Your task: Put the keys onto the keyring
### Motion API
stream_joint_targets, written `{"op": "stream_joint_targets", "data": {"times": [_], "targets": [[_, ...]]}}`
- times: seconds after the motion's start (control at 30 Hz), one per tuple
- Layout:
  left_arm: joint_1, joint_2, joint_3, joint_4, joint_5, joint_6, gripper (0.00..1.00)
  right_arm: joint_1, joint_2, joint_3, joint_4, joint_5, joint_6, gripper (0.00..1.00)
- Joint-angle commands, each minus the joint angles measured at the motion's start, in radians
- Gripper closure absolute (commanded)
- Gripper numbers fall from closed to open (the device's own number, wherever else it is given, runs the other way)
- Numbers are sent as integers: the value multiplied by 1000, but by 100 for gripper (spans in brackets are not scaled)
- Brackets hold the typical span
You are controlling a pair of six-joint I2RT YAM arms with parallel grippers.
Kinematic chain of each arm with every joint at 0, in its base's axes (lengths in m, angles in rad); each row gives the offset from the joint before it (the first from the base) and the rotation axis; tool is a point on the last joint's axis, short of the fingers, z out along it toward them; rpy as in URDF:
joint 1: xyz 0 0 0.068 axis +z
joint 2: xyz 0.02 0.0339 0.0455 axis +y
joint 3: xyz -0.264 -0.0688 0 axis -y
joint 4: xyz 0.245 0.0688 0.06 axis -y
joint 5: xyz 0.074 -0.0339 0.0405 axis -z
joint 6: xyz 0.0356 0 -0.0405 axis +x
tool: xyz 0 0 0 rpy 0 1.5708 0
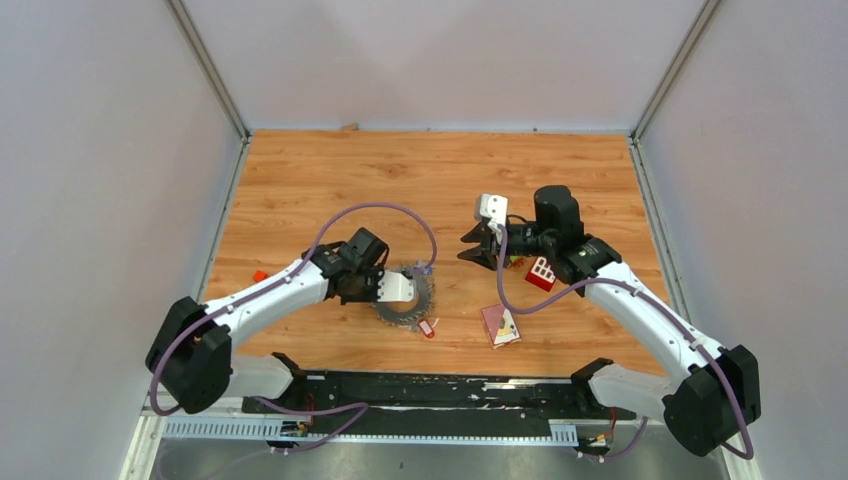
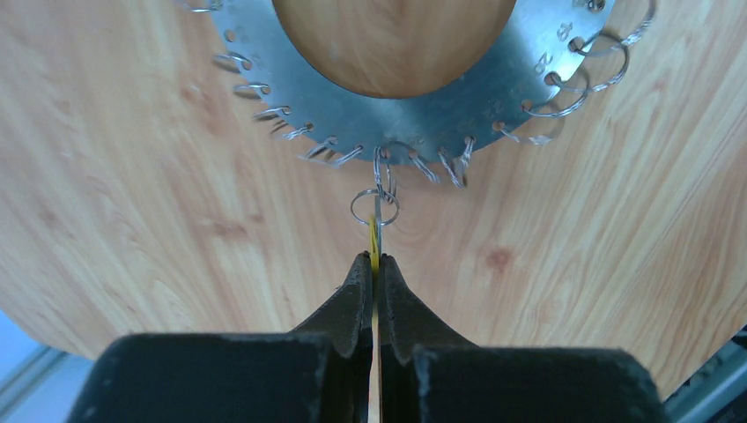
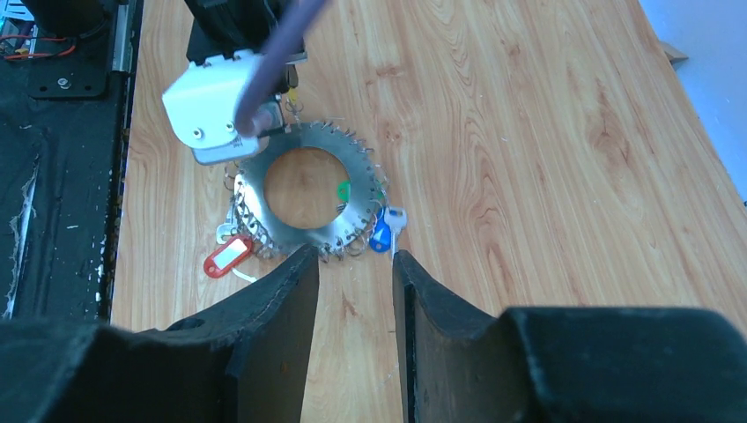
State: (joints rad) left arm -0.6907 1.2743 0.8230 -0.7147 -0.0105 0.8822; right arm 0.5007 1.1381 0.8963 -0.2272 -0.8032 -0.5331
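Note:
The keyring [image 1: 412,300] is a flat grey metal disc with a round hole and many small wire rings along its rim [image 2: 405,115], lying left of the table's middle. My left gripper [image 2: 376,260] is shut on a thin yellow key [image 2: 374,242]. The key's small ring [image 2: 374,207] meets a ring on the disc's rim. A blue key [image 3: 381,233] and a red tag [image 3: 227,257] lie at the disc's edge [image 3: 291,233]. My right gripper [image 3: 355,260] hangs open and empty, right of the keyring [image 1: 463,248].
A red block with white buttons [image 1: 541,272] lies under the right arm's wrist, with a yellow-red-green toy [image 1: 515,260] beside it. A pink card [image 1: 500,325] lies near the front. A small red piece [image 1: 259,275] sits by the left arm. The black base rail [image 1: 430,390] runs along the near edge.

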Motion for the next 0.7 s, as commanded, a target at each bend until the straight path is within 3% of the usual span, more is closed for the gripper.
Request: {"op": "stream_joint_targets", "data": {"times": [0.0,0.43,0.57,0.67], "targets": [[8,67,-38,-35,-110,32,99,-4,-11,-4,20,-12,-6,63],[14,255,-62,-49,-180,4,82,-17,-26,-9,18,-27,-8,63],[29,227,-69,-50,-188,4,63,-19,-29,-5,14,-28,-7,63],[57,174,-61,-51,-186,5,41,-27,-37,2,1,-27,-7,63]]}}
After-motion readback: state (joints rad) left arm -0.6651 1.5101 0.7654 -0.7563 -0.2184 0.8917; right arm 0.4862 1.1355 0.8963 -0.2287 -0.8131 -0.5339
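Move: The left hand still holds the yellow key, already linked to the keyring; the bare table spot it is taken to lies about 5 cm to its left, 1 cm back and 7 cm below. The keyring's middle is roughly 8 cm to its right, 2 cm back and 5 cm lower; the blue tag lies about 11 cm right and 3 cm ahead, the red tag 12 cm right and 7 cm back. From the idle right hand that spot is some 23 cm left, 5 cm back and 21 cm below. The left hand carries the yellow key down about 6 cm and as far to its left, drawing back slightly, to the table beside the keyring's left rim, while its fingertips swing leftward by some 20 degrees. The sinking is mostly done early on; then the shut fingers part to about half open, letting go of the key as the hand eases on left, away from the keyring's middle. ##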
